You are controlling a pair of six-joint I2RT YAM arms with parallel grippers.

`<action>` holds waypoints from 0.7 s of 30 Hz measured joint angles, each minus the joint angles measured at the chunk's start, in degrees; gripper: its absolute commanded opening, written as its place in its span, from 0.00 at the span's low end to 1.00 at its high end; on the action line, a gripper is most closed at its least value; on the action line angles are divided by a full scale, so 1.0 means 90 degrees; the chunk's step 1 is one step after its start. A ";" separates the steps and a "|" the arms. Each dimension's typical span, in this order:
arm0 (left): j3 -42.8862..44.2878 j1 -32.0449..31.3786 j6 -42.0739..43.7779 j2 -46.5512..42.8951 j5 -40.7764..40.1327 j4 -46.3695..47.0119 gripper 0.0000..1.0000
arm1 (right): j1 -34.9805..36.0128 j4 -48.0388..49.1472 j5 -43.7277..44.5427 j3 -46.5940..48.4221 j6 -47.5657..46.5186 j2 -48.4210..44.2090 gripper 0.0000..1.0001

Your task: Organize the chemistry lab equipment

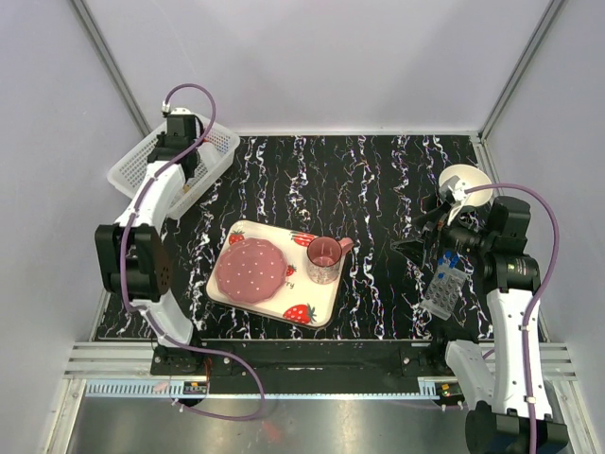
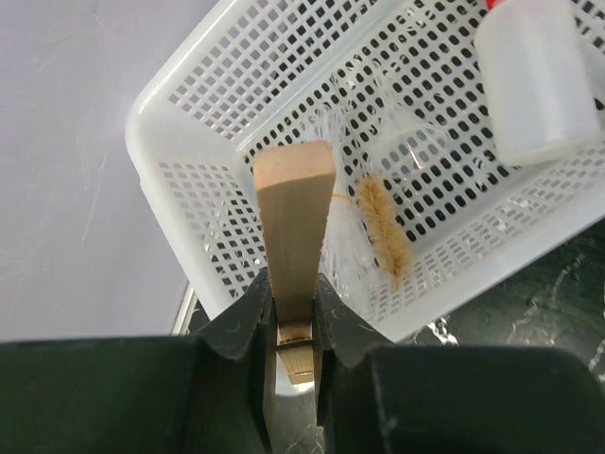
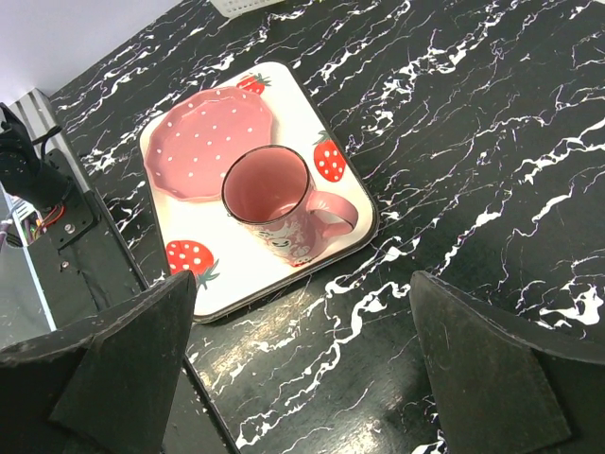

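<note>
My left gripper is shut on the slim tan wooden tool, which points out over the white perforated basket. Inside the basket lie a translucent bottle with a red cap, a tan bristle brush and a clear glass piece. Seen from above, the left gripper hovers over the basket at the table's far left. My right gripper is open and empty, above bare table. The clear tube rack, with blue-tipped tubes, lies just under the right arm.
A strawberry-print tray sits mid-table, carrying a pink plate and a pink cup. The right wrist view shows the cup and tray ahead of the open fingers. A white round dish is at the right edge.
</note>
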 measured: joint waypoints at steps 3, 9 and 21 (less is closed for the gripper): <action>0.0219 0.0061 0.0092 0.0347 -0.0180 0.0126 0.21 | -0.0034 0.0036 -0.0085 -0.0015 0.0017 0.0000 1.00; 0.0925 0.0231 0.0083 0.0981 -0.0143 0.0005 0.91 | -0.0092 0.0049 -0.0126 -0.0039 0.0041 0.0005 1.00; 0.1025 0.0403 -0.1231 -0.0884 0.2460 -0.0736 0.99 | -0.0119 -0.0430 0.0583 0.0656 -0.0066 0.0248 1.00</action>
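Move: The left hand, still holding the wooden stick, is over the robot-side end of the white basket, whose middle lies about 6 cm ahead, a centimetre left and 13 cm below. In it, the brush is some 4 cm ahead, 1 cm right and 15 below; the wash bottle is 11 cm ahead, 8 cm right and 14 below. From the empty right hand the basket is roughly 29 cm ahead, 57 cm left and 20 cm below. The left fingers let go of the wooden stick, opening wide as the hand pushes about 4 cm forward and a little left over the basket. The hand then reverses, climbing about 10 cm up and away while swinging right and back, fingers tipping up some 15 degrees. Late on, the open right hand starts to drift slowly right, up and forward. ##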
